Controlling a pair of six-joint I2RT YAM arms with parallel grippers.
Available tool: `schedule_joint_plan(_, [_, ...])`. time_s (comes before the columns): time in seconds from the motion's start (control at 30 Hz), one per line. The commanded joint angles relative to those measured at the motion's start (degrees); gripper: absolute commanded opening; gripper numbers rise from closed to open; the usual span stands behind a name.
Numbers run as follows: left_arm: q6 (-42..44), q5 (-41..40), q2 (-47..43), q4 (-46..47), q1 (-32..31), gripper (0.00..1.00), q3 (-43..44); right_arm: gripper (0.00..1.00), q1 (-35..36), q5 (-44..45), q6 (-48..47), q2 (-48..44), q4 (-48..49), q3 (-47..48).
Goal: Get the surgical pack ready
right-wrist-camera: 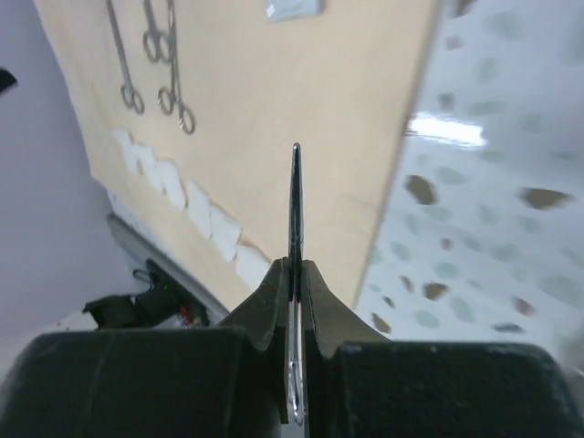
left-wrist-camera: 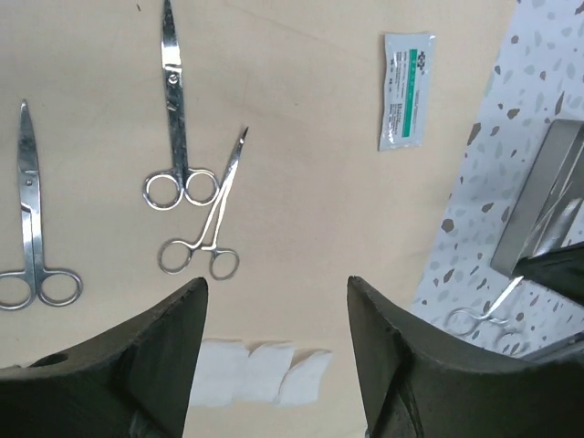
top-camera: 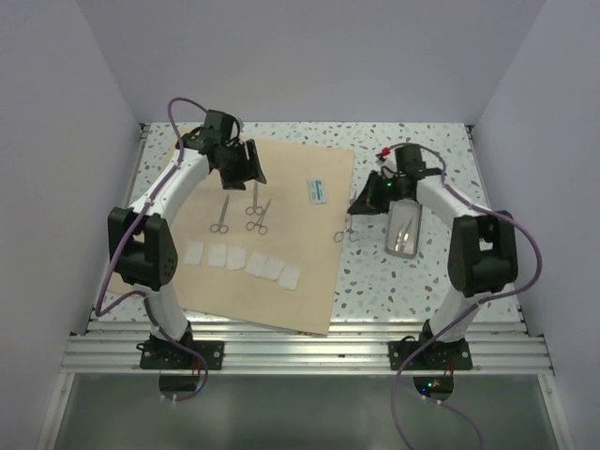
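Note:
The tan wrap sheet [top-camera: 281,272] lies flat on the table. On it are two steel scissors [top-camera: 221,216] [top-camera: 253,200], a forceps [top-camera: 262,220], a row of white gauze squares [top-camera: 246,262] and a small packet [top-camera: 317,190]. My left gripper [top-camera: 242,167] hovers over the sheet's far part, open and empty; its view shows the scissors [left-wrist-camera: 173,109], the forceps [left-wrist-camera: 212,224] and the gauze [left-wrist-camera: 260,372] below the gripper [left-wrist-camera: 274,285]. My right gripper [top-camera: 364,202] [right-wrist-camera: 296,266] is shut on another steel forceps [right-wrist-camera: 296,201], lifted by the sheet's right edge, its rings [top-camera: 344,234] hanging down. The steel tray [top-camera: 405,232] lies to the right.
Speckled white tabletop [top-camera: 375,281] lies to the right of the sheet. White walls close in the left, far and right sides. A metal rail [top-camera: 300,352] with both arm bases runs along the near edge.

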Motion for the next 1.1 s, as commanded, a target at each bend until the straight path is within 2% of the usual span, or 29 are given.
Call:
schedule_joint_plan(0.0, [4.8, -1.2, -0.7, 4.5, -0.2, 0.65, -3.3, 0.0, -7.1, 5.7, -8.2, -8.8, -9.8, -1.2])
schedule_joint_plan(0.03, [5.3, -1.2, -0.7, 5.6, -0.2, 0.65, -4.9, 0.0, -11.0, 5.9, -9.6, -9.2, -11.1, -1.8])
schedule_joint_plan(0.13, [5.6, -2.2, -0.9, 6.9, -0.2, 0.64, -7.3, 0.0, -16.0, 7.8, -12.4, -9.0, -12.8, -1.2])
schedule_joint_plan(0.33, [6.9, -3.1, -1.4, 8.0, -0.2, 0.64, -9.4, 0.0, -19.2, 13.7, -16.8, -2.7, -14.6, 2.9])
schedule_joint_plan(0.47, [7.9, -3.9, -0.9, 9.3, -0.2, 0.65, -9.6, 0.0, -20.4, 16.7, -19.1, 0.9, -16.4, 5.2])
schedule_joint_plan(0.67, [8.6, -2.8, 2.8, 8.8, 0.1, 0.64, -6.7, 0.0, -23.3, 15.5, -19.7, 3.0, -17.2, 7.3])
schedule_joint_plan(0.8, [8.9, -2.0, 4.7, 8.0, 0.4, 0.65, -5.1, 0.0, -23.3, 8.8, -19.9, 3.9, -17.4, 7.8])
schedule_joint_plan(0.87, [9.0, -1.9, 5.3, 7.7, 0.7, 0.65, -4.6, 0.0, -23.3, 8.2, -19.2, 2.0, -17.0, 7.5])
schedule_joint_plan(1.07, [8.7, -0.3, 6.3, 7.5, 0.9, 0.65, -4.5, 0.0, -23.5, 17.9, -20.1, 0.8, -20.5, 10.6])
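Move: The tray I'm carrying the held scissors to lies about 16 cm right of my right hand, 3 cm back and 10 cm down. The tweezers inside sit 16 cm right and 5 cm back; the packet is some 12 cm left and 6 cm ahead. Under my open left hand, 16 cm down, the clamp is 2 cm right, the middle scissors 5 cm straight ahead, and the left scissors 10 cm left, level with it. With my right fingers still shut on the scissors, I swing them about 20 cm right over the tray, rising slightly, then sinking below where I began and easing up a touch. On the way I tip the fingers some 20 degrees steeper and turn them a little clockwise. Meanwhile I lower my open left hand about 8 cm towards the clamp, touching nothing. ##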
